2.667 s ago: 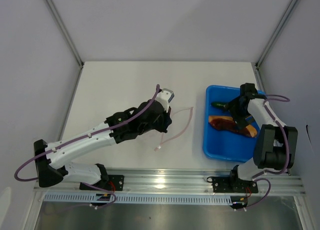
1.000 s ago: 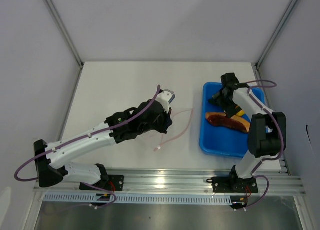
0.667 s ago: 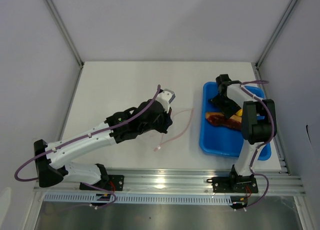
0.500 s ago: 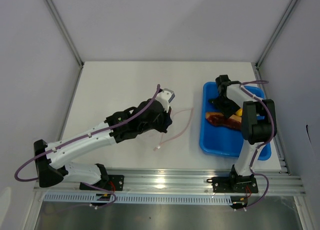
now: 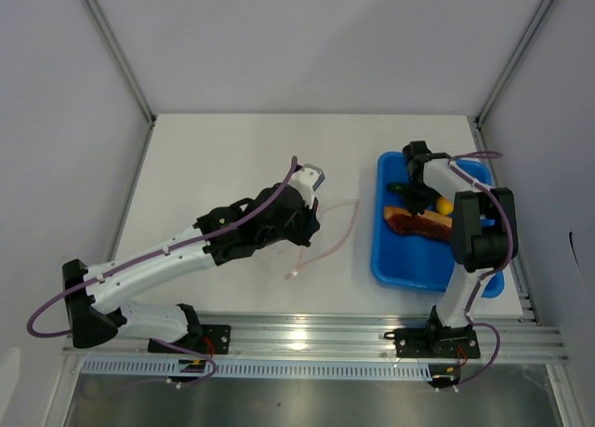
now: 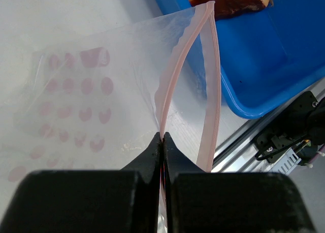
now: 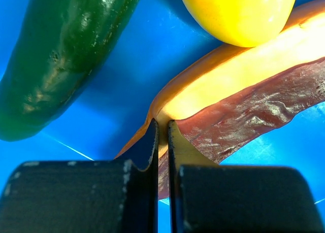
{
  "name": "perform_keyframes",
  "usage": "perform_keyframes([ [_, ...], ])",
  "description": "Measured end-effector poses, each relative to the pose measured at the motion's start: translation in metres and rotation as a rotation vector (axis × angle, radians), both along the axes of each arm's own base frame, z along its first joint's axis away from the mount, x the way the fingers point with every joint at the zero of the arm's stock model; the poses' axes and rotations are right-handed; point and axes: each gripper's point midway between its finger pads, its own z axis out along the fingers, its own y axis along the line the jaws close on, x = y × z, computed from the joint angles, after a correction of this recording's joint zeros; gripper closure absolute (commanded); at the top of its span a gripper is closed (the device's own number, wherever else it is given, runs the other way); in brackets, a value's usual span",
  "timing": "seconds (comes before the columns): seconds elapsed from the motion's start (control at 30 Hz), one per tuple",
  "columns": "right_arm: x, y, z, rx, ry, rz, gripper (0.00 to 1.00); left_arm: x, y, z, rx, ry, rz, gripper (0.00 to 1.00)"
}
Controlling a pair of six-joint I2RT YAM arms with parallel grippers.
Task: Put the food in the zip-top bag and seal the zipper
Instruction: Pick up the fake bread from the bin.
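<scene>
The clear zip-top bag point(image 6: 76, 86) with pink dots hangs open in mid-table. My left gripper point(image 6: 163, 137) is shut on one lip of its pink zipper point(image 6: 177, 65); the other lip bows away. From above, the left gripper point(image 5: 310, 220) sits at the bag's point(image 5: 330, 233) mouth. The food lies in the blue tray point(image 5: 409, 269): a dark-green cucumber point(image 7: 56, 55), a yellow-orange piece point(image 7: 238, 12) and a red-brown piece point(image 7: 244, 111). My right gripper point(image 7: 162, 124) is down in the tray, shut on the pale long edge of the red-brown piece point(image 5: 423, 224).
The blue tray point(image 6: 264, 55) stands just right of the bag's mouth, near the table's right edge. Grey walls close in the table on three sides. An aluminium rail point(image 5: 307, 339) runs along the front edge.
The right gripper has closed from wide open onto the pale long edge of the red-brown piece, after moving left across the tray. The left arm and bag have not moved.
</scene>
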Motion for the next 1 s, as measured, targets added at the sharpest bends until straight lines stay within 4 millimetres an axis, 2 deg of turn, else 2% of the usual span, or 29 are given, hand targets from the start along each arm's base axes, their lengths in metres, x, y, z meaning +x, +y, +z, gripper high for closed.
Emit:
perform_keyframes([
  [0.2, -0.007, 0.003, 0.007, 0.017, -0.025, 0.006, 1.00, 0.000, 0.001, 0.002, -0.004, -0.002, 0.000, 0.99],
  [0.3, -0.012, 0.006, 0.021, 0.038, -0.055, 0.020, 1.00, 0.000, 0.001, 0.001, -0.003, -0.002, 0.000, 1.00],
  [0.47, -0.012, 0.015, 0.073, 0.082, -0.194, 0.089, 1.00, -0.001, 0.003, 0.000, 0.009, 0.005, 0.000, 1.00],
  [0.63, -0.018, 0.024, 0.123, 0.129, -0.346, 0.179, 1.00, 0.002, 0.000, 0.008, 0.000, 0.009, 0.000, 0.99],
  [1.0, -0.056, 0.061, 0.168, 0.309, -0.473, 0.405, 1.00, 0.012, -0.004, 0.006, -0.004, 0.056, -0.011, 1.00],
])
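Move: The right fingers are already shut on the fake bread near its left end; its middle is about 5 cm to their right and 3 cm back. The bag's mouth lies some 24 cm left, 12 cm back and 11 cm above. The cucumber is about 8 cm ahead and 2 cm right, the yellow pepper 10 cm right and 2 cm ahead. From the left hand, the mouth is roughly 5 cm ahead, 4 cm right and 10 cm down. Keep the right fingers shut on the bread and lift it off the bin floor, mostly straight up at first, about 17 cm in all, then ease it left and back some 8 cm towards the bag. As it rises, swing the fingertips forward and turn the hand counter-clockwise, about 25 degrees each way. Keep the left gripper pinched on the bag's lip. ##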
